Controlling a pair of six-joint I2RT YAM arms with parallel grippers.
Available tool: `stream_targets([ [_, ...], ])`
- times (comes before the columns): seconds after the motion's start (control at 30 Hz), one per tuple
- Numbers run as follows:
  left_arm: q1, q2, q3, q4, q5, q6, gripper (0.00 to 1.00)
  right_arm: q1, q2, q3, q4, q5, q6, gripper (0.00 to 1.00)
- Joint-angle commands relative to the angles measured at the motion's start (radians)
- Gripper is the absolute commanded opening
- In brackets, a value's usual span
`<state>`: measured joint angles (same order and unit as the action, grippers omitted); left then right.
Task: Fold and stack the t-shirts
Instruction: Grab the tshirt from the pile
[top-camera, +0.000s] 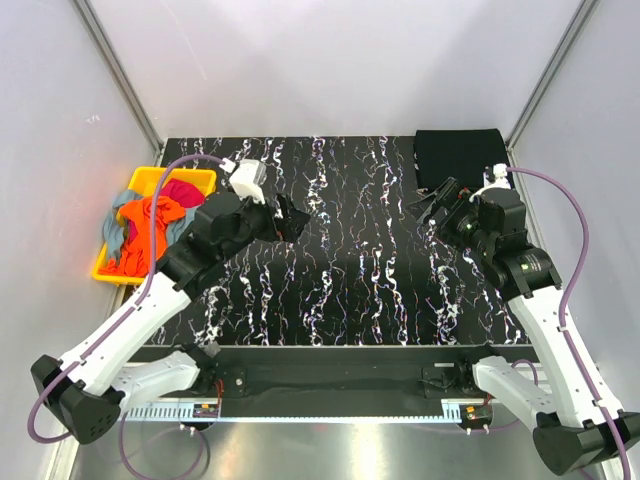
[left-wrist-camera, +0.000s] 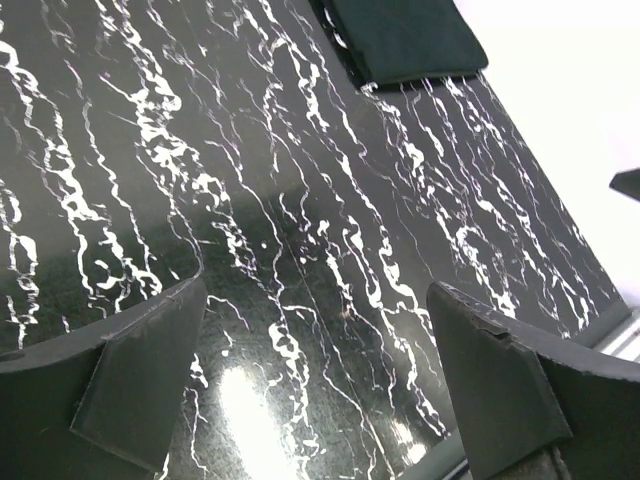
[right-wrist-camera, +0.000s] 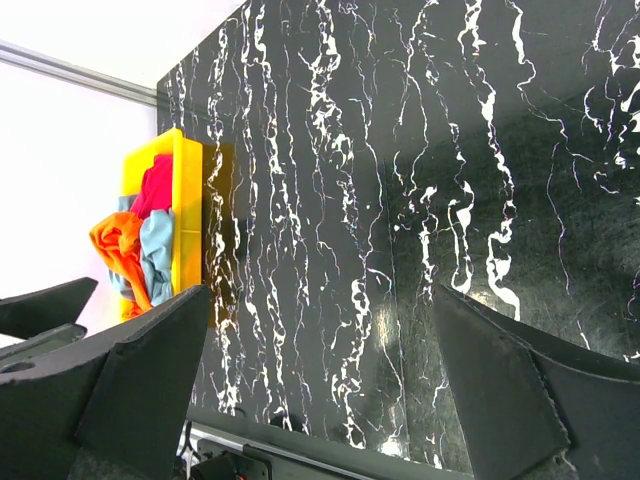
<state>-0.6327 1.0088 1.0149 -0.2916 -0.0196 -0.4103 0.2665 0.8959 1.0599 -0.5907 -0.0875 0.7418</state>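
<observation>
A folded black t-shirt (top-camera: 456, 151) lies flat at the table's far right corner, and also shows at the top of the left wrist view (left-wrist-camera: 405, 40). Crumpled t-shirts fill the yellow bin (top-camera: 146, 180): an orange one (top-camera: 150, 228), a magenta one (top-camera: 184, 190) and a grey-blue one (top-camera: 113, 222). The right wrist view shows the same orange (right-wrist-camera: 118, 245), magenta (right-wrist-camera: 155, 185) and grey-blue (right-wrist-camera: 158, 255) cloth. My left gripper (top-camera: 292, 218) (left-wrist-camera: 315, 370) hovers open over the table's left middle, empty. My right gripper (top-camera: 432, 205) (right-wrist-camera: 320, 380) is open and empty, just in front of the black t-shirt.
The yellow bin (right-wrist-camera: 186, 215) sits over the left edge of the black marbled table (top-camera: 340, 290). White walls enclose the back and both sides. The arms' bases and a rail run along the near edge.
</observation>
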Motion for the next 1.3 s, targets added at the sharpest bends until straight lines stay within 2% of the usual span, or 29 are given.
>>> stream_targets([
  [0.0, 0.004, -0.016, 0.013, 0.042, -0.095, 0.019, 0.99, 0.005, -0.015, 0.025, 0.014, 0.038, 0.016, 1.00],
  [0.13, 0.013, 0.014, 0.033, 0.005, -0.226, 0.028, 0.99, 0.005, -0.029, 0.017, 0.014, 0.034, 0.037, 1.00],
  [0.23, 0.125, 0.059, 0.080, -0.049, -0.215, -0.027, 0.98, 0.005, -0.043, 0.011, 0.015, 0.015, 0.045, 1.00],
  [0.27, 0.207, 0.100, 0.121, -0.101, -0.209, -0.047, 0.97, 0.005, -0.048, 0.003, 0.015, 0.003, 0.051, 1.00],
  [0.33, 0.290, 0.149, 0.163, -0.155, -0.203, -0.076, 0.91, 0.005, -0.061, -0.003, 0.015, -0.012, 0.047, 1.00],
  [0.4, 0.390, 0.223, 0.211, -0.216, -0.247, -0.082, 0.88, 0.005, -0.072, -0.015, 0.017, -0.031, 0.034, 1.00],
  [0.43, 0.424, 0.246, 0.221, -0.228, -0.255, -0.078, 0.83, 0.007, -0.081, -0.018, 0.017, -0.035, 0.027, 1.00],
  [0.57, 0.620, 0.336, 0.257, -0.259, -0.358, -0.097, 0.78, 0.004, -0.100, -0.021, 0.023, -0.113, -0.033, 1.00],
  [0.67, 0.721, 0.384, 0.255, -0.258, -0.385, -0.116, 0.75, 0.005, -0.120, -0.020, 0.023, -0.130, -0.047, 1.00],
  [0.8, 0.800, 0.447, 0.245, -0.215, -0.419, -0.111, 0.70, 0.005, -0.140, -0.023, 0.046, -0.150, -0.039, 1.00],
  [0.9, 0.847, 0.497, 0.254, -0.185, -0.335, -0.119, 0.65, 0.005, -0.132, -0.029, 0.066, -0.196, -0.032, 1.00],
  [1.03, 0.851, 0.580, 0.307, -0.176, -0.344, -0.093, 0.69, 0.005, -0.118, -0.031, 0.068, -0.241, -0.032, 1.00],
  [1.1, 0.852, 0.652, 0.336, -0.176, -0.345, -0.065, 0.68, 0.005, -0.123, -0.037, 0.069, -0.241, -0.028, 1.00],
  [1.2, 0.855, 0.715, 0.387, -0.178, -0.313, -0.029, 0.46, 0.004, -0.129, -0.049, 0.072, -0.258, -0.028, 1.00],
  [1.23, 0.857, 0.720, 0.407, -0.179, -0.303, -0.022, 0.29, 0.005, -0.124, -0.052, 0.072, -0.276, -0.032, 1.00],
  [1.27, 0.855, 0.711, 0.413, -0.184, -0.298, -0.018, 0.22, 0.005, -0.123, -0.054, 0.071, -0.281, -0.032, 1.00],
])
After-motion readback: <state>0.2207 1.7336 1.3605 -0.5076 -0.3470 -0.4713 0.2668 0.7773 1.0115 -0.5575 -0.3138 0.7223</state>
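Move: The orange t-shirt lies heaped in the yellow bin, its middle roughly 39 cm to the left hand's left, 9 cm ahead and 19 cm below. The pink shirt is some 9 cm to the right of it and 9 cm farther out; the blue-grey shirt at the bin's right side lies about 9 cm to its right, level with it. From the right hand, the orange shirt is about 66 cm left, 9 cm ahead and 19 cm down. The left fingertips come onto the orange t-shirt's far part beside the pink one and close around a fold, narrowing from wide open to about a third. To get there the hand sweeps some 35 cm left, going forward and ever lower, then pushes forward and down into the bin, swinging counter-clockwise and tipping downward. The open right hand eases back about 4 cm, drifting left and slightly up. ##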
